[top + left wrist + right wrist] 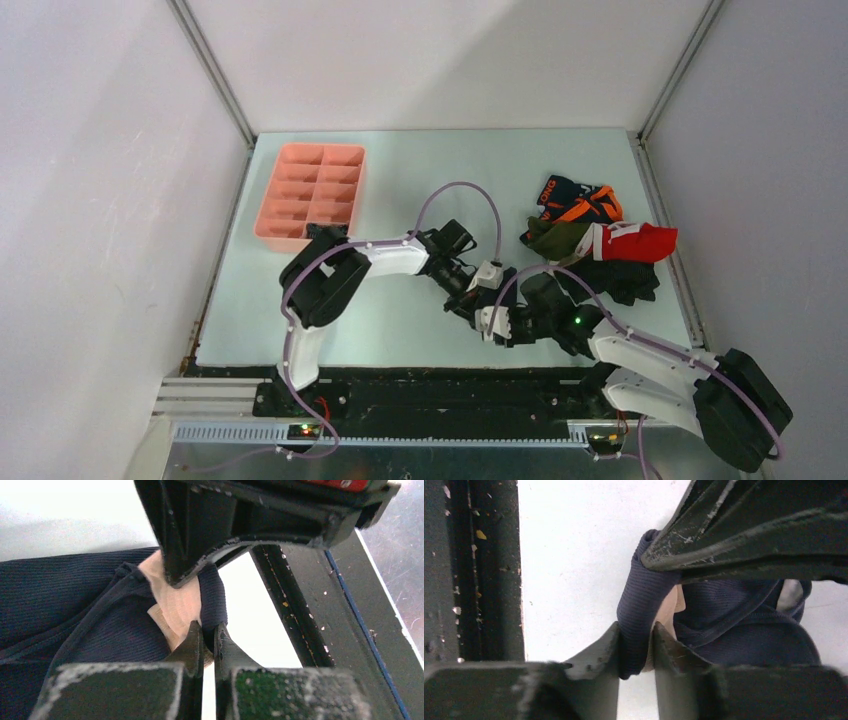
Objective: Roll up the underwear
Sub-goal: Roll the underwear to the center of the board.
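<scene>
Navy underwear (543, 292) with a beige waistband lies near the table's front edge, partly under my right arm. The two grippers meet at one corner of it. The left gripper (478, 305) (207, 637) is shut on the navy cloth (75, 605) right beside the beige band (177, 600). My right gripper (497, 325) (636, 645) is closing on a rolled fold of the same underwear (744, 630), the cloth filling the gap between its fingers. More underwear lies heaped at the back right: black-orange (578, 200), olive (553, 236), red-white (637, 241) and black (625, 282).
A pink compartmented tray (290, 238) stands at the back left. The dark rail of the table's front edge (320, 610) (484, 570) runs close beside both grippers. White walls enclose the table on three sides.
</scene>
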Robot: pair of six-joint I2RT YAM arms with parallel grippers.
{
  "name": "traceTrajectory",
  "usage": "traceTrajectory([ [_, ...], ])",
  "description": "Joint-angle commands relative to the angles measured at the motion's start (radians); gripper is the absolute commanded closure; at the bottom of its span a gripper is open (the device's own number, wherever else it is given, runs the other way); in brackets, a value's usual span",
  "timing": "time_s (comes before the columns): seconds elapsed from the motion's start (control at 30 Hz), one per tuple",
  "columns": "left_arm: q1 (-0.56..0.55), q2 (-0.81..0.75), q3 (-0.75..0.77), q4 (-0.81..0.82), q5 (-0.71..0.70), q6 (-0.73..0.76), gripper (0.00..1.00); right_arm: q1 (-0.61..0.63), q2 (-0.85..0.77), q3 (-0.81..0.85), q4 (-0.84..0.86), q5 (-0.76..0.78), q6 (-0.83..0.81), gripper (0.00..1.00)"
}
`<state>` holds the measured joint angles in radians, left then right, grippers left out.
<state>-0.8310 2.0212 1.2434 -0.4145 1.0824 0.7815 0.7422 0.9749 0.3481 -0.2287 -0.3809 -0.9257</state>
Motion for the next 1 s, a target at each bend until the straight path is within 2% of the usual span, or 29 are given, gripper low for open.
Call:
traceTrajectory([
  [0.0,0.035,0.002,0.005,0.072,0.041,-0.161,1.00,0.005,0.060,0.065,-0.026,-0.012,0.029,0.78],
  [0.03,0.044,-0.003,-0.010,0.130,0.037,-0.244,1.00,0.001,0.065,0.082,-0.055,-0.015,0.041,0.87],
  [0.07,0.060,-0.006,-0.018,0.158,0.034,-0.287,1.00,-0.010,0.072,0.089,-0.070,-0.027,0.045,0.91],
  [0.17,0.094,-0.017,-0.051,0.259,0.010,-0.459,1.00,-0.080,0.091,0.127,-0.165,-0.108,0.058,0.96],
  [0.27,0.120,-0.016,-0.053,0.264,-0.014,-0.544,1.00,-0.163,0.158,0.203,-0.269,-0.199,0.064,0.99],
  [0.4,0.133,-0.007,-0.053,0.256,-0.031,-0.653,1.00,-0.291,0.345,0.337,-0.438,-0.309,0.076,0.98],
  [0.5,0.146,0.011,-0.068,0.326,-0.050,-0.816,1.00,-0.379,0.554,0.452,-0.577,-0.374,0.081,0.98],
  [0.6,0.176,0.027,-0.079,0.392,-0.098,-0.905,0.99,-0.434,0.766,0.602,-0.695,-0.421,0.108,0.98],
  [0.7,0.212,0.029,-0.071,0.391,-0.218,-0.935,0.87,-0.472,0.901,0.728,-0.781,-0.450,0.117,0.99],
  [0.73,0.220,0.017,-0.073,0.401,-0.244,-0.947,0.78,-0.474,0.952,0.750,-0.815,-0.454,0.133,1.00],
  [0.8,0.243,-0.017,-0.084,0.445,-0.286,-0.950,0.66,-0.473,1.022,0.811,-0.848,-0.454,0.191,1.00],
  [0.87,0.249,-0.077,-0.102,0.473,-0.314,-0.906,0.58,-0.473,1.084,0.860,-0.876,-0.463,0.225,1.00],
  [0.97,0.241,-0.205,-0.152,0.505,-0.351,-0.809,0.54,-0.476,1.130,0.879,-0.853,-0.463,0.311,1.00],
])
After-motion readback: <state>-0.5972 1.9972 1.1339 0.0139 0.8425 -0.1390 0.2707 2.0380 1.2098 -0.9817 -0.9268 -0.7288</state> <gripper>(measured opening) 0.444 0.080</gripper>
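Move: The underwear's middle lies about 6 cm ahead of the left hand and 4 cm to its right, a centimetre or so lower; from the right hand it is some 7 cm ahead and 1 cm left. The left fingers already pinch the folded near edge, and the half-closed right fingers straddle it too. From the right hand, the green garment is about 23 cm ahead and 13 cm right, the black clothes 12 cm ahead and 26 cm right. The right fingers finish closing on the underwear's near edge and keep it pinched while the hand carries it forward some 7 cm, rising slightly, then sinking, and rolling about 70 degrees so its fingers swing back towards the base. The left hand, still pinching, goes along forward turning counter-clockwise; past about 6 cm it opens, lets go and moves on forward and a little left, some 12 cm in all. ##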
